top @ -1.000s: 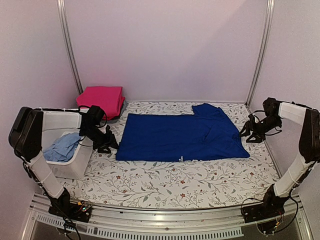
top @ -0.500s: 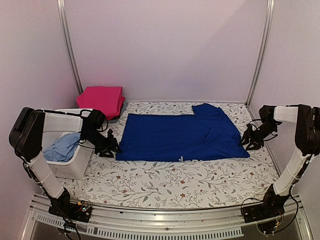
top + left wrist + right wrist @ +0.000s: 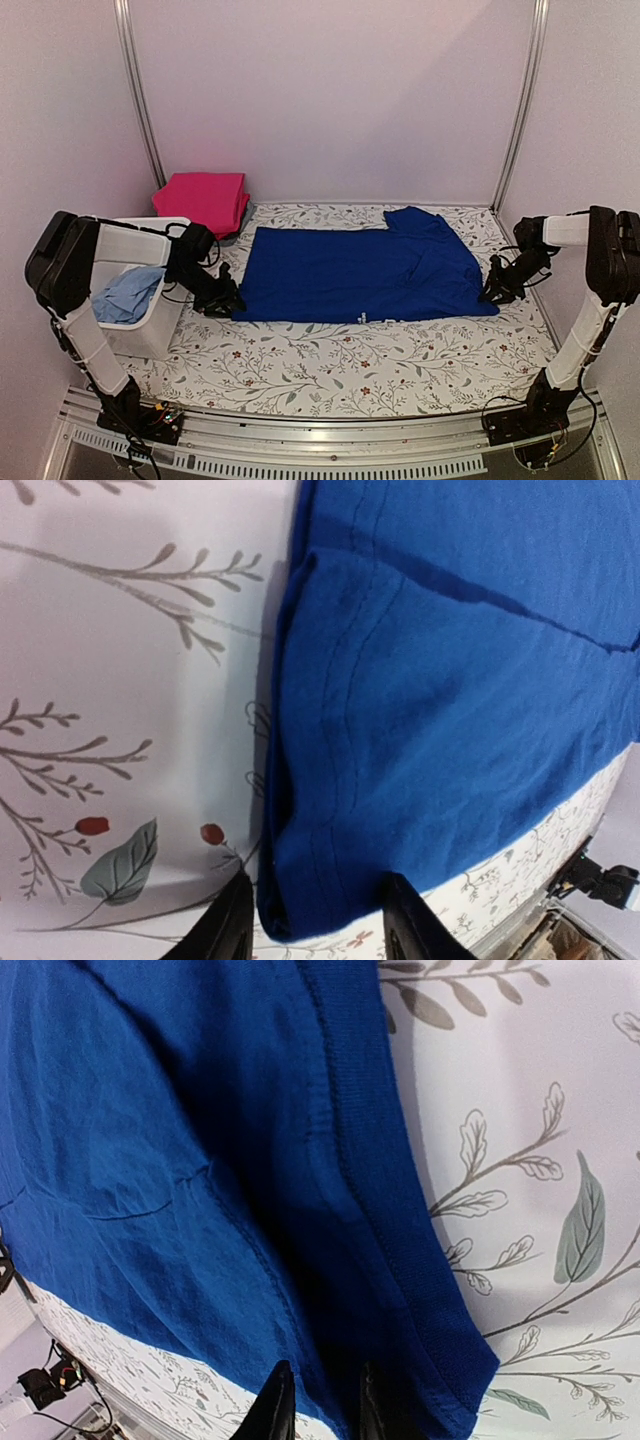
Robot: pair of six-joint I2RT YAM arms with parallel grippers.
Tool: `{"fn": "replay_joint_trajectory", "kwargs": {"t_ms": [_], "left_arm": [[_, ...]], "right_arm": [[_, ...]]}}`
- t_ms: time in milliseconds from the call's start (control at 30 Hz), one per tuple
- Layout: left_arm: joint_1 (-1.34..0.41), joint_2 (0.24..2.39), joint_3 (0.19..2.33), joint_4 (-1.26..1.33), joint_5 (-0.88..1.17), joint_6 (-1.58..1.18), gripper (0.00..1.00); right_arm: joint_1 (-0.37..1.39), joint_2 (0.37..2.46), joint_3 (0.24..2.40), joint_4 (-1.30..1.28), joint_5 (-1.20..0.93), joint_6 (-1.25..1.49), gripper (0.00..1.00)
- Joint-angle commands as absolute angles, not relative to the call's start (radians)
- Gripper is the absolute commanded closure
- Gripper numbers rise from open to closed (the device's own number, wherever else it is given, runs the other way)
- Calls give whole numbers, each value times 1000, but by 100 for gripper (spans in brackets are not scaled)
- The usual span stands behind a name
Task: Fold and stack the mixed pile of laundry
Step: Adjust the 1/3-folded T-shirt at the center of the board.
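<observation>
The royal-blue trousers (image 3: 360, 270) lie spread flat across the middle of the table. My left gripper (image 3: 222, 300) is down at their near left corner. In the left wrist view its jaws (image 3: 320, 932) stand apart, straddling the hemmed corner of the trousers (image 3: 450, 680). My right gripper (image 3: 497, 290) is down at the near right corner. Its jaws (image 3: 322, 1407) stand a narrow gap apart, with blue trouser cloth (image 3: 200, 1160) between and under the fingertips. A folded pink-red garment (image 3: 203, 197) lies at the back left. A pale-blue shirt (image 3: 125, 295) is bunched in the basket.
The white plastic basket (image 3: 150, 335) stands at the left edge, right beside my left arm. The floral tablecloth (image 3: 350, 360) covers the table. Metal frame posts (image 3: 138, 100) rise at both back corners, with walls close on each side.
Both grippers have come down and inward onto the trousers' near corners. The right jaws have narrowed a lot; the left jaws only slightly. The trousers have not moved.
</observation>
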State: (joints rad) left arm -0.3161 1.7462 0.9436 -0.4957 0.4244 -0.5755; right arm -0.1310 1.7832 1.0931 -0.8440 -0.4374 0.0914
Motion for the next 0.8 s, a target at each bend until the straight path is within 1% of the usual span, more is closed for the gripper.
{"fn": "replay_joint_trajectory", "kwargs": {"t_ms": [0,67,133,300,400,533,633,767], "left_arm": [[-327,1776,972,-474,438,-541,60],[-326,1774,979,-473,445,-533,67],[-325,1769,983,-475,453,-529,76],[-323,1754,989,-506,454,-521,99],[-324,1743,999,-551,434,-514,100],[-322,1720,1005,-601,407,-501,100],[-320,1702,1009,-635,398,-496,100],[-321,1691,1004,-661,390,-485,100]], "right_arm": [[-126,1786,1085,-841,-437,89,84],[-126,1779,1084,-846,-441,89,91],[-126,1768,1082,-853,-435,91,99],[-127,1728,1083,-878,-375,109,100],[-126,1698,1086,-906,-295,129,100],[-127,1650,1064,-939,-243,159,100],[-127,1627,1044,-948,-233,185,100],[-123,1654,1031,-954,-241,193,100]]}}
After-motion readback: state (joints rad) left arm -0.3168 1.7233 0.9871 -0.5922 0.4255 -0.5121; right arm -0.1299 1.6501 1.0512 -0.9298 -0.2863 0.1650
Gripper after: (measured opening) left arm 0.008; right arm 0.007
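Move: The left fingers already straddle the T-shirt's near-left corner, its tip only about 1 cm back, 1 cm left and 1 cm below; the bin stands level with this hand, some 26 cm left and 8 cm higher, and the pink stack about 23 cm ahead, 12 cm left and 3 cm up. From the right hand the near-right corner is roughly 2 cm back, 2 cm right and 1 cm below, and the loose far sleeve about 23 cm ahead, 14 cm left and 1 cm below. Both hands close fully on the T-shirt's near corners: the right shuts almost in place on the layered end, while the left edges barely forward and to the right as it pinches the folded corner. The right then draws its grip about 3 cm back, 2 cm to the right and some 2 cm up, tilting about 10 degrees so that its fingers point more nearly straight down, while the left keeps its pinch and rises about 1 cm, easing back. ##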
